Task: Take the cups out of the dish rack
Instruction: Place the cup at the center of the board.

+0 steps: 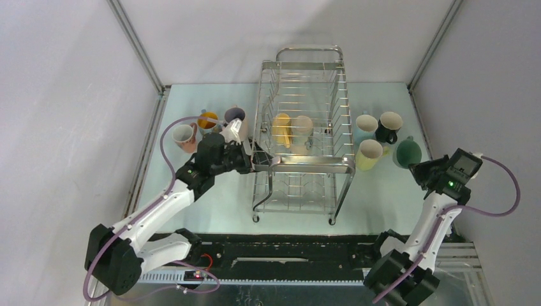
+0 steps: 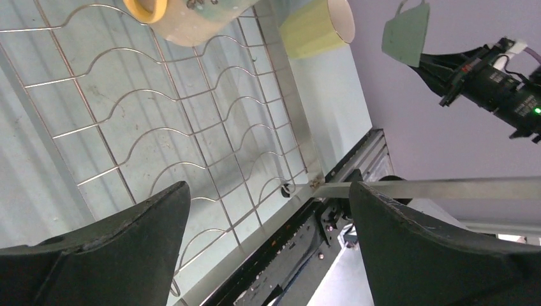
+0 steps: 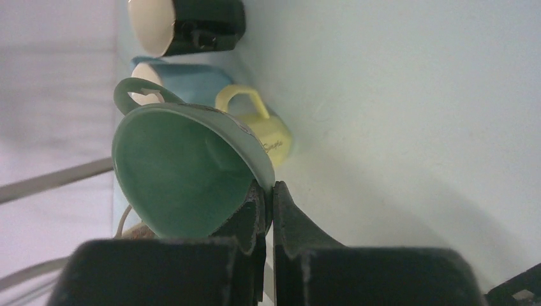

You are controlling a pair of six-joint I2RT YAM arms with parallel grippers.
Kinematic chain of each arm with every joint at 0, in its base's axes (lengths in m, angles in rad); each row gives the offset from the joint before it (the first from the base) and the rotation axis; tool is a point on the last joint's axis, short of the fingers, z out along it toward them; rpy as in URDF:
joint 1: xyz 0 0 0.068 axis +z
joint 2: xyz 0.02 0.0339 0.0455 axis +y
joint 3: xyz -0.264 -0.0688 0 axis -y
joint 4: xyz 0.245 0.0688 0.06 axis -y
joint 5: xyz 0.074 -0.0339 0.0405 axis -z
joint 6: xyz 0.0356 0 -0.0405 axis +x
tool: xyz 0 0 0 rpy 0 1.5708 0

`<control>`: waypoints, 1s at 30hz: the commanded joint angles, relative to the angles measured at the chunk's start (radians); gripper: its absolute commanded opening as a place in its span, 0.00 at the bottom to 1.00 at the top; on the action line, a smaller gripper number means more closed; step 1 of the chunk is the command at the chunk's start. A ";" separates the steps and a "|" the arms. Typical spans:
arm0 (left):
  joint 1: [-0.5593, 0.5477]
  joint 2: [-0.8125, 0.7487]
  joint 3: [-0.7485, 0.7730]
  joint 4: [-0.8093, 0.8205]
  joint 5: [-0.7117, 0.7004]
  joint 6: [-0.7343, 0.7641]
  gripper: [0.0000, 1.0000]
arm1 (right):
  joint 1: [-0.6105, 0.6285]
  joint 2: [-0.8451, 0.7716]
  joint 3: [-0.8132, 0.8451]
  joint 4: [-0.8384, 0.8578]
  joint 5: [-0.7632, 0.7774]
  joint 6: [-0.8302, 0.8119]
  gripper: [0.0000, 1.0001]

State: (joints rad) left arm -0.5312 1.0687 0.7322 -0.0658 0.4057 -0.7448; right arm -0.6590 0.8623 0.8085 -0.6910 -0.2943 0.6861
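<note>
The chrome dish rack stands mid-table. Two cups lie in its lower tier, a yellow one and a cream one. My left gripper is open at the rack's left front corner; in the left wrist view its fingers straddle the lower wire tier with nothing between them. My right gripper is shut on the rim of a green cup, which it holds tilted at the right of the table. The green cup also shows in the left wrist view.
A pink cup, an orange cup and a pale cup stand left of the rack. A light blue cup, a black cup and a pale yellow cup stand right of it. Walls close in both sides.
</note>
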 commanded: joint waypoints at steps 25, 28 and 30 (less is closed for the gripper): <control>0.005 -0.052 -0.001 -0.113 0.174 0.150 1.00 | 0.023 0.433 0.078 0.231 0.105 -0.032 0.00; 0.005 -0.041 -0.001 -0.110 0.184 0.147 1.00 | 0.036 0.498 0.096 0.246 0.115 -0.038 0.00; 0.005 -0.039 -0.003 -0.110 0.185 0.146 1.00 | 0.039 0.528 0.109 0.249 0.125 -0.049 0.00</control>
State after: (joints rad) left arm -0.5297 1.0233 0.7322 -0.1905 0.5552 -0.6193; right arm -0.6300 1.3464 0.8494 -0.5163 -0.1963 0.6525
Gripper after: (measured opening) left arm 0.996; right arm 0.020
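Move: The right hand holds the green cup by its rim; the open board spot for it lies some 6 cm ahead of the hand, about 1 cm right and roughly 14 cm lower. On that level, from the same hand, the yellow cup is 7 cm ahead and 11 left, the black cup 17 ahead and 4 left. The empty left hand has the yellow-handled cup about 9 cm ahead, 3 right, a little below; the spot is 46 cm right, level, 16 below. Downward for about 9 cm goes the right hand, drifting 4 cm right at first and then 4 cm forward, to bring the green cup down beside the yellow cup; the wrist tips about 15 degrees fingers-down and the pinch on the rim holds. Meanwhile the open left hand backs nearly 4 cm away from the yellow-handled cup in the rack, swinging clockwise. ##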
